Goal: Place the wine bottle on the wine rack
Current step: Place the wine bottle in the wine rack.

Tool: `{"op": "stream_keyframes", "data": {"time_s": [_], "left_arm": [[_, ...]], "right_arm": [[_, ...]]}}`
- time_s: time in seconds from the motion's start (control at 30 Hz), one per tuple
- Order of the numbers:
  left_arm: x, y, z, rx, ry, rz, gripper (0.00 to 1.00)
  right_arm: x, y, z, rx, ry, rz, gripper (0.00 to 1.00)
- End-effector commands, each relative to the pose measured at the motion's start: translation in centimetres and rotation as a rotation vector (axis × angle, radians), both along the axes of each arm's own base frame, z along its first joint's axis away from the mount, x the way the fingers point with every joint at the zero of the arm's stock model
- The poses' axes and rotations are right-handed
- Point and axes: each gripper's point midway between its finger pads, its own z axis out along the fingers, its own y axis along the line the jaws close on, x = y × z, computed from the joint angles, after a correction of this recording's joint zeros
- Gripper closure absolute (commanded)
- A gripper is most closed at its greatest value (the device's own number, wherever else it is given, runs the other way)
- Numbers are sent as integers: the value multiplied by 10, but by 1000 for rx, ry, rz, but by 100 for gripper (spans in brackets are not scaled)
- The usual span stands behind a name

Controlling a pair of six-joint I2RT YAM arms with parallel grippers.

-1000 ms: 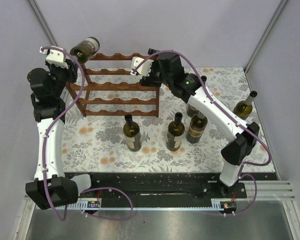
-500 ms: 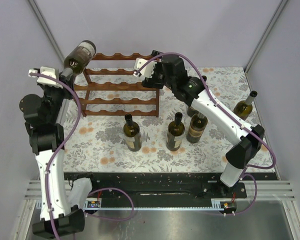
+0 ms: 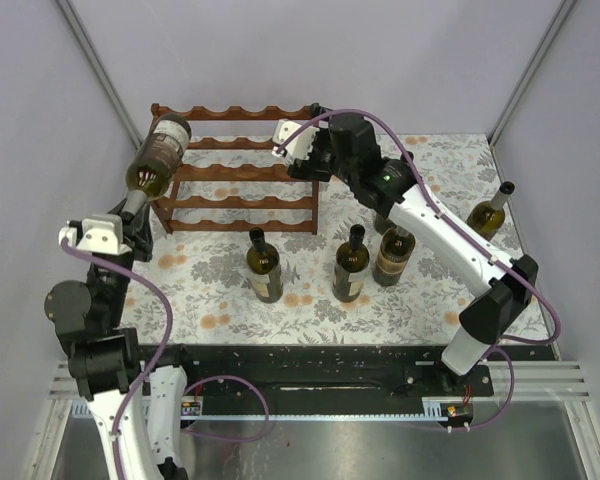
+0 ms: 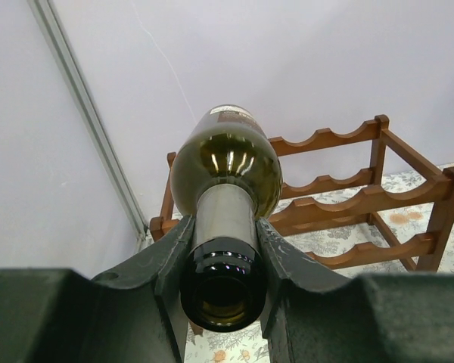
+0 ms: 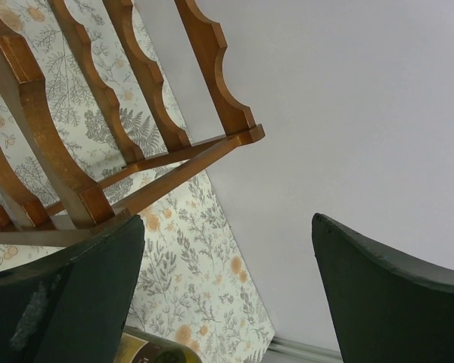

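Note:
A dark green wine bottle point(image 3: 158, 155) hangs in the air in front of the left end of the wine rack point(image 3: 242, 172), base tilted up and away. My left gripper point(image 3: 130, 216) is shut on its neck. In the left wrist view the bottle point(image 4: 227, 162) points away from the camera with its open mouth toward it, and the left gripper point(image 4: 223, 261) clamps the neck from both sides, with the reddish-brown rack point(image 4: 348, 198) behind and to the right. My right gripper point(image 3: 305, 158) stands open at the rack's right end. In the right wrist view the right gripper point(image 5: 227, 291) holds nothing, and the rack's end rails point(image 5: 83, 155) lie just beyond its left finger point(image 5: 68, 302).
Three bottles stand upright on the flowered mat in front of the rack point(image 3: 264, 265) point(image 3: 351, 263) point(image 3: 393, 255). Another bottle point(image 3: 493, 212) stands near the right wall. Grey walls close in the left, back and right sides.
My left arm has swung back toward the near left, carrying the bottle level from the rack's top left corner to in front of its left end. The right arm barely moved.

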Motion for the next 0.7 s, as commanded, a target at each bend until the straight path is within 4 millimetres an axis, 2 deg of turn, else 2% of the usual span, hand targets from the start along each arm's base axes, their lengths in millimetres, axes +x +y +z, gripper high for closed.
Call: {"op": "stream_keyframes", "data": {"time_s": [0.0, 0.3, 0.5, 0.67], "left_arm": [[-37, 1, 45, 35, -226, 53, 100], [-71, 3, 4, 18, -229, 102, 100], [-86, 6, -38, -13, -196, 140, 100], [-95, 11, -60, -14, -187, 173, 100]], "right_arm": [[-8, -13, 37, 88, -70, -23, 1], [-14, -15, 37, 104, -70, -12, 1], [-16, -16, 38, 105, -72, -7, 0], [-14, -15, 35, 97, -71, -4, 0]]}}
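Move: The left hand, holding the wine bottle by its neck with the base pointing forward and slightly up, has the wine rack's middle some 23 cm ahead, 13 cm to its right and about 28 cm below. One bottle stands level with the hand, roughly 20 cm to its right and 28 cm lower; another stands about 18 cm farther right beside it. From the right hand the rack's middle lies some 19 cm left, 2 cm ahead and 22 cm below. Back first and then mostly down: the left hand draws the bottle some 5 cm away from the front of the rack, then sinks about 10 cm towards the rack's height. The wrist turns only slightly counter-clockwise, so the bottle still points forward, base first, and the fingers keep their hold on its neck. ##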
